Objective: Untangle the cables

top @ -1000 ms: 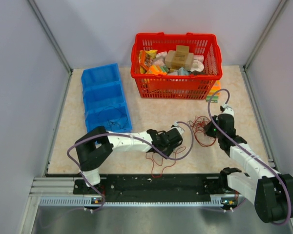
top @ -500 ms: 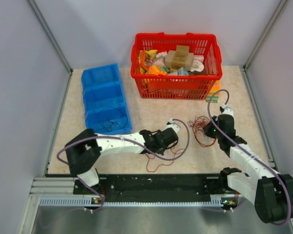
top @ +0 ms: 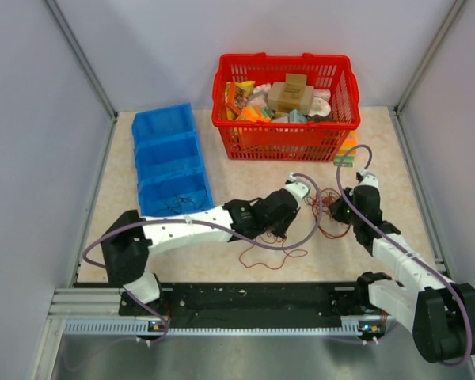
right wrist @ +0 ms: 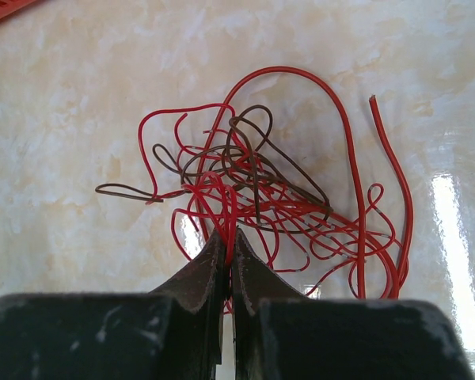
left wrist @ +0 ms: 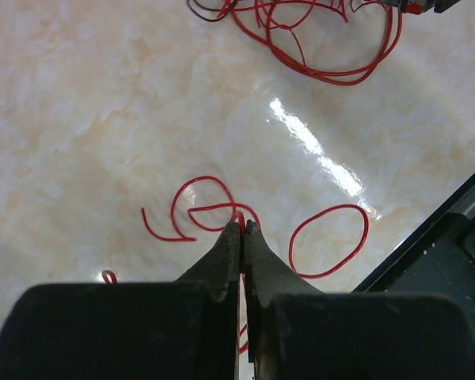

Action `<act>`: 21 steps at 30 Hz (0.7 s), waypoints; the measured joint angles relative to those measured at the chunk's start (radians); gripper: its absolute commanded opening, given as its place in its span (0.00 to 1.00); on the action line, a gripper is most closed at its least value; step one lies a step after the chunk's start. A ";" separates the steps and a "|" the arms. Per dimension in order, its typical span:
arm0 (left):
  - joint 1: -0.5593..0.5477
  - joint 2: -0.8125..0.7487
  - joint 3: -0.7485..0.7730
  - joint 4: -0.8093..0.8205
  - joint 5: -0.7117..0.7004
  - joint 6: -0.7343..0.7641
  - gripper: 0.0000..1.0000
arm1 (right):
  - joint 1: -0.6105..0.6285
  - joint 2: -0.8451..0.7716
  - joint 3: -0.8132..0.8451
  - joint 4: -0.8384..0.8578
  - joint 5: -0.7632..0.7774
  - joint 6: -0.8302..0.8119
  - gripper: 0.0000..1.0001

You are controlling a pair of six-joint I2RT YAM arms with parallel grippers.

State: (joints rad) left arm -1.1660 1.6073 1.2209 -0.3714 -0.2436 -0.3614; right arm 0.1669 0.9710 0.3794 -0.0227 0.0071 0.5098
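Note:
The cables form a loose tangle (right wrist: 261,182) of thin red and dark-red wires on the marble tabletop, right of centre (top: 326,207). My right gripper (right wrist: 231,231) is shut on a few red strands at the tangle's near edge; the top view shows it (top: 338,212) beside the bundle. A single red cable (left wrist: 329,241) lies apart in open loops, nearer the front edge (top: 261,257). My left gripper (left wrist: 243,226) is shut on a bend of that cable, with the tangle (left wrist: 301,32) ahead of it. From above, the left gripper (top: 279,229) is just left of the tangle.
A red basket (top: 285,131) full of packets stands at the back. Blue bins (top: 170,158) sit at the left. A small coloured stack (top: 347,149) lies by the basket's right corner. The black base rail (top: 253,297) runs along the near edge (left wrist: 451,245).
My left gripper has shut on the single red cable, and the arm has swung right and away, toward the tangle, dragging the cable. The right arm has not moved.

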 measured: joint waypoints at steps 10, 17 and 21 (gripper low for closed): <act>0.000 0.201 0.073 0.012 0.045 0.034 0.98 | 0.000 -0.025 -0.005 0.004 -0.002 0.000 0.00; -0.001 0.188 0.044 0.024 0.046 0.042 0.98 | 0.000 -0.026 -0.007 0.010 -0.008 0.000 0.00; -0.002 0.186 0.020 0.039 0.061 0.044 0.98 | 0.000 -0.019 -0.007 0.013 -0.016 0.000 0.00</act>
State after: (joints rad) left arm -1.1679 1.7935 1.2411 -0.3321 -0.1822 -0.3176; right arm 0.1669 0.9520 0.3725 -0.0101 -0.0090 0.5098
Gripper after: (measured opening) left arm 0.985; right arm 0.009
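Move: The left hand, shut on a raised red strand, is about 13 cm above the table; the loose red loops it is lowering towards lie some 5 cm back of it, almost straight below otherwise. From this hand the red and brown tangle is about 8 cm ahead and 14 cm to the right, while the dark cable in the blue tray is roughly 11 cm ahead and 31 cm left. The loose loops sit about 14 cm back and 20 cm left of the right hand. The left fingers let go of the red strand on the way down, spreading from shut to wide open as the hand sinks about 6 cm towards the loose loops, quickly at first and then easing, with a small drift to the right and a slight roll. The right fingers keep their pinch on the tangle's strands, nearly still. ##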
